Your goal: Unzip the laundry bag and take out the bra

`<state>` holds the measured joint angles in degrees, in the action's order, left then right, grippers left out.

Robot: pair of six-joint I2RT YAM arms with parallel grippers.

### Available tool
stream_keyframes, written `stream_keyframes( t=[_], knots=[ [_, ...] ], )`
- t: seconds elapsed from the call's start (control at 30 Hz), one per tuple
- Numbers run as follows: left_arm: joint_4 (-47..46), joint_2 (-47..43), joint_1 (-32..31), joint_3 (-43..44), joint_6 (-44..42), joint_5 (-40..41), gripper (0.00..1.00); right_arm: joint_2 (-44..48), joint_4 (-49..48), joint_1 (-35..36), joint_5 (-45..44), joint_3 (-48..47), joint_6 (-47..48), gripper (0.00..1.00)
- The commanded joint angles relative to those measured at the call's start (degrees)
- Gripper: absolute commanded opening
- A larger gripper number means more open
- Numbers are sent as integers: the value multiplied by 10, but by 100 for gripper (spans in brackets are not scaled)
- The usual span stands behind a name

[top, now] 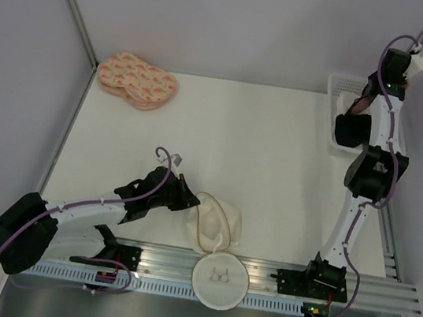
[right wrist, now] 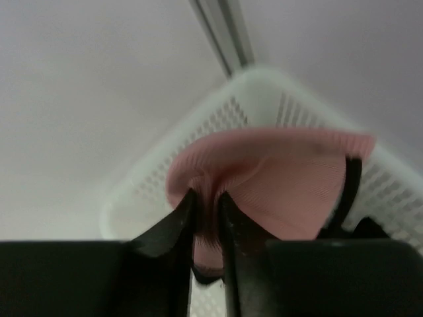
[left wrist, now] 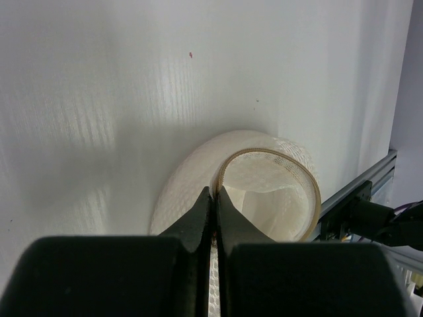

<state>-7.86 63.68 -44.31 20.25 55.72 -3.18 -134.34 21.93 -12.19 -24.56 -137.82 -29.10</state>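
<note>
The laundry bag (top: 218,222) lies slumped and gaping open near the table's front edge, white mesh with a cream rim. One round face with a small dark drawing (top: 219,279) rests on the rail. My left gripper (top: 189,201) is shut on the bag's mesh edge; in the left wrist view the mesh (left wrist: 271,191) runs between the closed fingertips of that gripper (left wrist: 215,191). The bra (right wrist: 277,178), dusty pink, is bunched between the fingers of my right gripper (right wrist: 206,195). It hangs just above the white lattice basket (right wrist: 264,92). From above, the right gripper (top: 361,101) hangs over the basket (top: 336,88) at the back right.
Peach oval pads with a pink pattern (top: 137,80) lie at the back left corner. An aluminium rail (top: 156,259) runs along the near edge. Grey walls with metal posts close in the table on the left and right.
</note>
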Motion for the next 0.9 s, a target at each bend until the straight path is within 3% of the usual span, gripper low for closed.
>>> stream_keyframes(
  t=[0.0, 0.07, 0.1, 0.13, 0.17, 0.27, 0.4, 0.63, 0.87],
  knots=[
    [-26, 1, 3, 17, 14, -10, 2, -42, 78, -2, 120, 22, -10, 28],
    [-27, -4, 3, 16, 14, -10, 2, -31, 90, 1, 122, 43, -6, 64],
    [-26, -8, 3, 16, 14, -8, 2, -19, 85, 8, 116, 86, -2, 72],
    [-26, -13, 3, 16, 14, -7, 2, 18, 60, 11, 110, 114, 8, 91],
    [-26, -16, 3, 17, 13, -6, 2, 39, 44, 15, 106, 173, 11, 97],
    [-26, -29, 3, 20, 12, 2, 2, 128, -15, 25, 109, 274, 23, 98],
    [-30, -41, 3, 21, 12, 8, 2, 217, -42, 43, 110, 340, 54, 98],
    [-53, -51, 3, 12, 33, 29, 2, 360, 8, 73, 107, 410, 54, 98],
    [-73, -84, 3, -11, 112, 125, 2, 482, 81, 207, 108, 531, 81, 98]
  ],
)
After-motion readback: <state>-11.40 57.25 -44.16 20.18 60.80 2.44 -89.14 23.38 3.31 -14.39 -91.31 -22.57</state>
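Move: My right hand, holding the pink bra, is over the far part of the white basket, whose middle lies about 6 cm back, 4 cm left and 20 cm below it; the black cloth inside is some 12 cm back and 4 cm left, the white cloth about 2 cm back and 8 cm left. From my left hand the basket is roughly 39 cm ahead and 57 cm right, while the laundry bag's middle is about 5 cm back and 7 cm right. I open my right fingers wide to let go of the bra while plunging some 18 cm down towards the basket, easing back and left. Then I rise about 23 cm and swing back and left away from the basket, empty and still open, turning counter-clockwise. My left hand keeps its pinch on the laundry bag's zip edge and lifts it about 5 cm. ##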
